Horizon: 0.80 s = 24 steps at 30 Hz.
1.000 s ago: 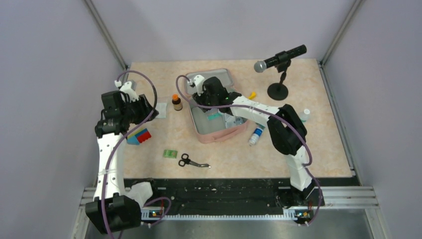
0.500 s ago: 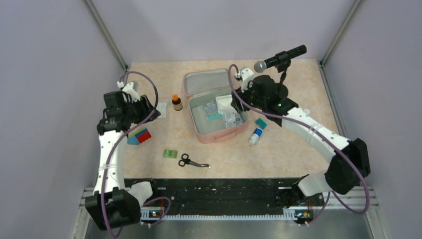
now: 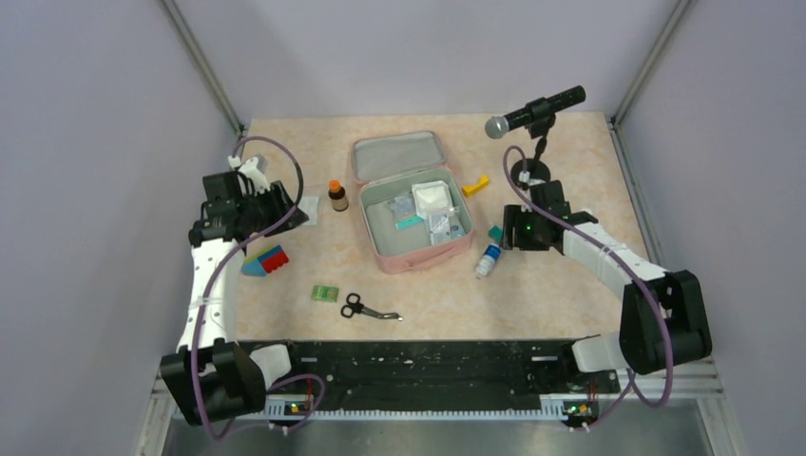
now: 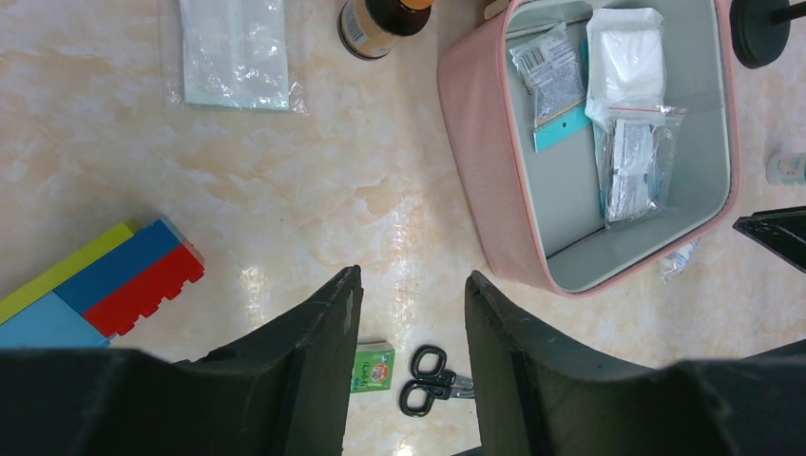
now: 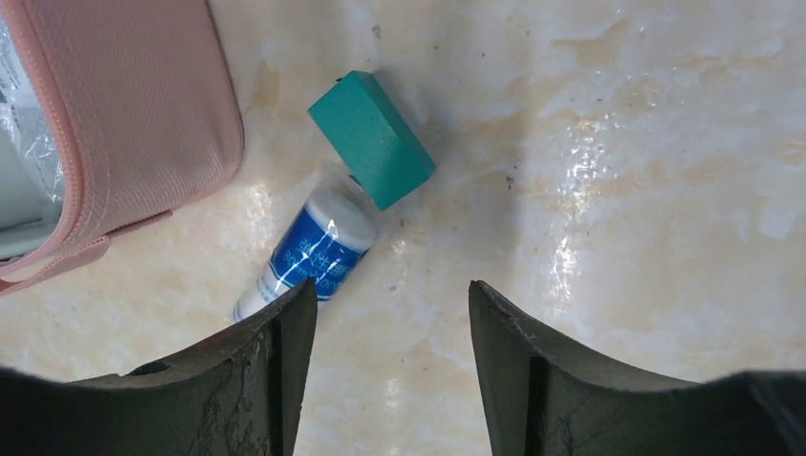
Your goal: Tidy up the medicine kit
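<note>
The medicine kit (image 3: 418,255), a pink zip case, lies open mid-table with its lid (image 3: 399,157) folded back. Inside lie a white gauze pack (image 3: 430,195) and clear sachets (image 3: 445,226). My right gripper (image 3: 508,234) hangs open and empty just right of the kit. In the right wrist view the gripper (image 5: 392,285) is over bare table. Its left fingertip is beside a blue-and-white bottle (image 5: 309,252) lying against a teal block (image 5: 375,138), with the kit wall (image 5: 143,104) at left. My left gripper (image 4: 411,275) is open, empty and high above the table, left of the kit (image 4: 485,161).
A brown bottle (image 3: 337,195) and a clear plastic packet (image 3: 309,209) sit left of the kit. Coloured blocks (image 3: 266,259), a green sachet (image 3: 326,294) and black scissors (image 3: 366,308) lie nearer the front. A yellow piece (image 3: 475,184) and a microphone stand (image 3: 532,171) are at back right.
My right arm has swung from over the kit out to its right side and come down by the bottle and teal block, its jaws spreading wider. The left arm barely shifted.
</note>
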Each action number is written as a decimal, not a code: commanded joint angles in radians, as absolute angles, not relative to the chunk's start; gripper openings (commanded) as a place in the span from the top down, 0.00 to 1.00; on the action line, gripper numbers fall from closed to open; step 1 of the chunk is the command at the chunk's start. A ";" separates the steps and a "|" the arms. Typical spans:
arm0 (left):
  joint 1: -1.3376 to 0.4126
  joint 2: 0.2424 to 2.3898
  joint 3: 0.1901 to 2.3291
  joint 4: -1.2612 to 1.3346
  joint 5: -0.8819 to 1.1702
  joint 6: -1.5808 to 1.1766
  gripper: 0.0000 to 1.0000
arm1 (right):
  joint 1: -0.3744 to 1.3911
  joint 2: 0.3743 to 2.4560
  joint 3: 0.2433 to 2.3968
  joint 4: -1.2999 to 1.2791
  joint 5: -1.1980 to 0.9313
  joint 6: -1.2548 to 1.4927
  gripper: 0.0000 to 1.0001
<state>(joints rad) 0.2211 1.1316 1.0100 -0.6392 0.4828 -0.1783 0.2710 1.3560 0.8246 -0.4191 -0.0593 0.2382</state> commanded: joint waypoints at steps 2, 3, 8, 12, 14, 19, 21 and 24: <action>0.222 1.134 1.048 -0.618 0.496 -0.174 0.51 | 0.245 1.385 0.800 -0.333 -0.248 0.253 0.41; 0.222 1.131 1.046 -0.619 0.493 -0.174 0.51 | 0.245 1.393 0.796 -0.320 -0.277 0.242 0.41; 0.222 1.117 1.024 -0.610 0.495 -0.181 0.51 | 0.245 1.436 0.788 -0.286 -0.299 0.236 0.42; 0.222 1.106 1.010 -0.600 0.492 -0.182 0.51 | 0.245 1.470 0.782 -0.256 -0.298 0.241 0.46; 0.222 1.099 1.005 -0.597 0.491 -0.181 0.51 | 0.245 1.487 0.782 -0.246 -0.296 0.245 0.47; 0.223 1.092 0.991 -0.594 0.494 -0.182 0.51 | 0.245 1.521 0.780 -0.216 -0.300 0.245 0.54; 0.223 1.087 0.988 -0.594 0.496 -0.183 0.51 | 0.245 1.528 0.780 -0.213 -0.293 0.245 0.61; 0.223 1.082 0.989 -0.602 0.497 -0.178 0.51 | 0.245 1.514 0.779 -0.221 -0.269 0.248 0.72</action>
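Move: The blue-and-white bottle lies on its side with its middle about 4 cm to the right hand's left, 2 cm nearer the base and 5 cm below. The teal box stands about 5 cm ahead of that hand, 3 cm left and 6 cm below. The open case's middle is roughly 23 cm left and 8 cm ahead. From the left hand, the bottle is some 46 cm right, about 3 cm back and 18 cm below. The blue-and-white bottle, lying just behind the teal box, is taken around its label near the box end by the right hand, which sinks and shifts left about equally, some 4 cm each, going left mostly early on and down mostly later. The wrist tilts roughly 10 degrees, its left side rising, and the half-open fingers then close to pinch the bottle from both sides. ##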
